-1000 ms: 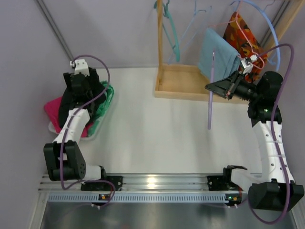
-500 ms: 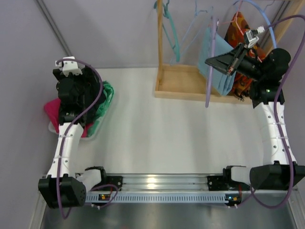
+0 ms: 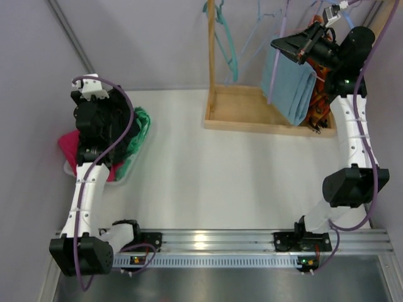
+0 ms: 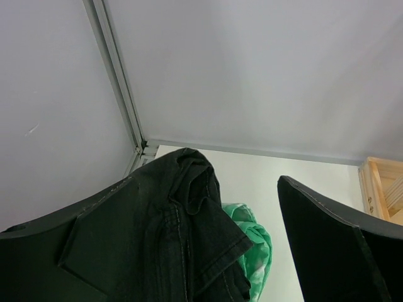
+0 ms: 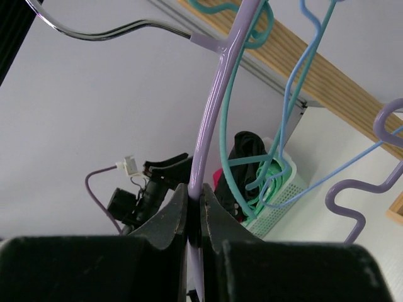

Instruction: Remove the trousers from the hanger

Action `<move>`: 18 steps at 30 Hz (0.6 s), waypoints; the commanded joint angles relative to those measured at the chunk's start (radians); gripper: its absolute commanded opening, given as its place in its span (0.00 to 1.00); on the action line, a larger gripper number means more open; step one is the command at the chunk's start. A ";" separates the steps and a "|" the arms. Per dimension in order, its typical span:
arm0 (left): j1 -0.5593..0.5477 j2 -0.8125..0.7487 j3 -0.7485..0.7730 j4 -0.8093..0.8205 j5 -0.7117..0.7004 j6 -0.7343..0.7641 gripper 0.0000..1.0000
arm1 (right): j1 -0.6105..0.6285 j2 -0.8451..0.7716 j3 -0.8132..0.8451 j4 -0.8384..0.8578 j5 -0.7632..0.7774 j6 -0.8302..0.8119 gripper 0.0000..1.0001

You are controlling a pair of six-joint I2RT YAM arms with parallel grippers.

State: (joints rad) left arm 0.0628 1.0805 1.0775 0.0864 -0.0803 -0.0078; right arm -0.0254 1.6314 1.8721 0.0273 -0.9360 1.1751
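Note:
The dark denim trousers hang bunched against the left finger of my left gripper, over the basket. The jaws stand wide apart, with the right finger clear of the cloth. In the top view this gripper is at the far left, above the basket. My right gripper is shut on the bare purple hanger, which carries no garment. In the top view it holds the hanger high at the back right, in front of the rack.
A wooden rack at the back carries a blue cloth, a red patterned garment, a teal hanger and light blue hangers. The white basket at the left holds green and pink clothes.
My right arm has lifted the purple hanger up and back toward the rack. My left arm rose above the basket, then stayed still.

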 commanded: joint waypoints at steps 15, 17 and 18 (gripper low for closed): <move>-0.012 -0.056 0.036 -0.030 -0.056 -0.041 0.98 | 0.062 0.228 0.285 -0.102 0.193 -0.078 0.00; -0.012 -0.057 0.038 -0.031 -0.058 -0.041 0.98 | 0.068 0.238 0.289 -0.136 0.223 -0.086 0.00; -0.012 -0.057 0.041 -0.033 -0.059 -0.041 0.98 | 0.070 0.245 0.292 -0.148 0.232 -0.092 0.00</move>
State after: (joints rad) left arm 0.0563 1.0489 1.0782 0.0418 -0.1242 -0.0330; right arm 0.0204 1.8744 2.0991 -0.1013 -0.7460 1.1172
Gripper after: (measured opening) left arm 0.983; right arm 0.044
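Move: Roughly 12 cm ahead of the right hand and 15 cm above it runs the rack rail, where the empty purple hanger it grips by one slanting limb belongs. The light blue cloth hangs some 8 cm ahead, 7 cm right and 12 cm lower; the camo garment is about 8 cm ahead, 15 cm right and 8 cm lower. That rail spot lies about 14 cm ahead, 50 cm right and 28 cm above the left hand. Carrying the still-pinched hanger about 9 cm forward, the right hand brings its hook in towards the rack rail, in among the hanging things. It sinks some 3.5 cm along the way, mostly in the later half, while the wrist turns about 10 degrees, clockwise with a slight downward tip; the fingers stay shut on the limb. ##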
